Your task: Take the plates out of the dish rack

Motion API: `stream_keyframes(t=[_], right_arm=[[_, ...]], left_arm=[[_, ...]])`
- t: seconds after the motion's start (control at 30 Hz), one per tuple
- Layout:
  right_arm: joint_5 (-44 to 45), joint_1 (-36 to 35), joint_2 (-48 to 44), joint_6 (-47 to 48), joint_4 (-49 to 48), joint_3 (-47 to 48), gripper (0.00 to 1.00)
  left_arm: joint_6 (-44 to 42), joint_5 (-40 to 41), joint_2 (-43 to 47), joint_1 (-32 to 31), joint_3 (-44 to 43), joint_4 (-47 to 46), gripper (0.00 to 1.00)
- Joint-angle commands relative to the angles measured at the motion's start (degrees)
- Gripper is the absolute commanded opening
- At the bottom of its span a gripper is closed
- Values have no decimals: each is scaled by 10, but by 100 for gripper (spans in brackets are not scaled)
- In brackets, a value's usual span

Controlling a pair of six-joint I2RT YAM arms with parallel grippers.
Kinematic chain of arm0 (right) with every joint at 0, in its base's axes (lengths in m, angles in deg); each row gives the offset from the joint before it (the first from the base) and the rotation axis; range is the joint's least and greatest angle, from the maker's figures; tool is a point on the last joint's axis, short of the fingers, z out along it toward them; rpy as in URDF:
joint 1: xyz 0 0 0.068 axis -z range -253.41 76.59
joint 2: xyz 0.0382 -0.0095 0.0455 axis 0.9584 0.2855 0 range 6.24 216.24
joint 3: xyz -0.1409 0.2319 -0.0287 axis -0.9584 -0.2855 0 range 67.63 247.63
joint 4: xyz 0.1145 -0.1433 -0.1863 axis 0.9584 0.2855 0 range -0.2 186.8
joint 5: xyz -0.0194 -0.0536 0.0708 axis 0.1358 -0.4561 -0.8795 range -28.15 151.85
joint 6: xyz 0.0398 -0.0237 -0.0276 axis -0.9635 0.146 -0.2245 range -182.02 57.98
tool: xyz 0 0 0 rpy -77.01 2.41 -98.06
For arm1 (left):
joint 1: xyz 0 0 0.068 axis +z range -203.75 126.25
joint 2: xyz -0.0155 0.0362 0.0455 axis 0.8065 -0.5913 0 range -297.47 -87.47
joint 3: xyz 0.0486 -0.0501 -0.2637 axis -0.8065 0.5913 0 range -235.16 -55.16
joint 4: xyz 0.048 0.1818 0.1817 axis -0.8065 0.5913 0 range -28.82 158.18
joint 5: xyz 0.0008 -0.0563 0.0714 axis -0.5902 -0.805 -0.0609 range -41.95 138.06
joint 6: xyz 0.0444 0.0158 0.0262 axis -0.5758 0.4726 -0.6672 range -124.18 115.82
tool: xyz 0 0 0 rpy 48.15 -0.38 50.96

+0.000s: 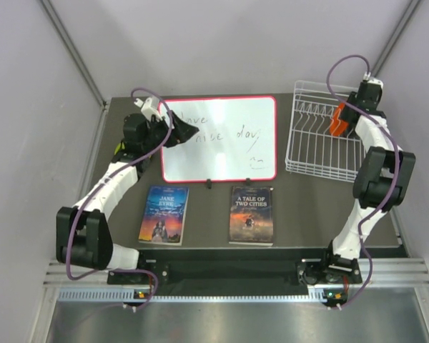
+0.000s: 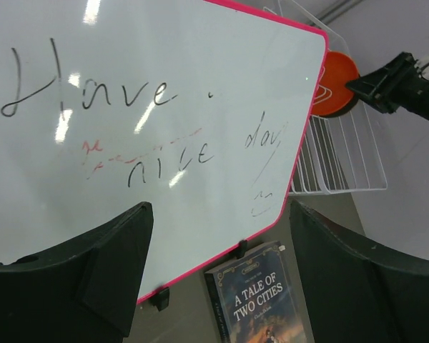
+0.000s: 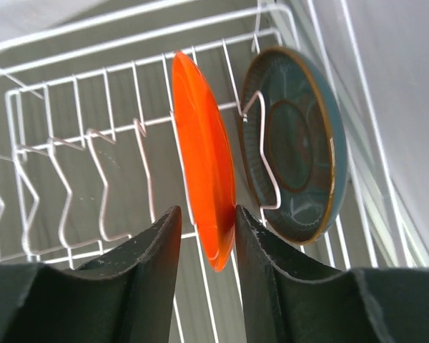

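Note:
The white wire dish rack [image 1: 318, 153] sits at the table's far right. An orange plate [image 3: 204, 164] stands on edge between its prongs, with a dark blue-grey plate [image 3: 300, 143] upright just to its right. My right gripper [image 3: 206, 214] straddles the orange plate's upper rim. Its right finger touches the plate and a narrow gap shows at the left finger. My left gripper [image 2: 220, 207] hovers open over the whiteboard's left part with nothing between its fingers. From there the orange plate [image 2: 337, 82] and the rack [image 2: 343, 164] show in the distance.
A red-framed whiteboard [image 1: 222, 150] with handwriting lies at the back centre, beside the rack. Two books lie in front of it: "Jane Eyre" [image 1: 164, 214] on the left and "A Tale of Two Cities" [image 1: 251, 214] on the right. Walls close in on both sides.

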Motion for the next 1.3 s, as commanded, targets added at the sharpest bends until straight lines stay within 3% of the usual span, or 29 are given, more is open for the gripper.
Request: stream_keyframes(t=[0.0, 0.17, 0.27, 0.4, 0.5, 0.67, 1.0, 1.27], right_arm=[[2, 8, 12, 6, 12, 33, 39], [15, 8, 25, 19, 15, 40, 41], [15, 8, 33, 25, 19, 47, 31], [21, 5, 31, 38, 21, 48, 6], [35, 0, 29, 46, 33, 56, 0], [68, -17, 14, 59, 27, 55, 0], [284, -89, -74, 136, -81, -3, 0], [316, -109, -160, 141, -67, -33, 0]], left_arm=[[-13, -18, -7, -17, -29, -37, 81], [-16, -15, -12, -27, -29, -38, 81], [-16, -15, -16, -29, -29, -39, 81], [-16, -10, -19, -29, -22, -45, 81], [-16, -11, -24, -29, -20, -47, 81], [-9, -12, -29, -30, -15, -57, 81], [-22, 19, -26, -30, -9, -48, 80], [-27, 29, -25, -30, -13, -44, 80]])
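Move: The orange plate stands on edge in the dish rack, its near rim already between the right hand's open fingers and its middle about 4 cm ahead, 1 cm left, level in height. The dark plate is about 5 cm ahead and 4 cm right; the rack's middle lies some 7 cm left, neither ahead nor back, and 8 cm below. From the left hand the orange plate is roughly 15 cm ahead, 46 cm right. Right hand sinks 2 cm, pinches the orange plate's near rim, then lifts 10 cm, rolling left side down 25°. ##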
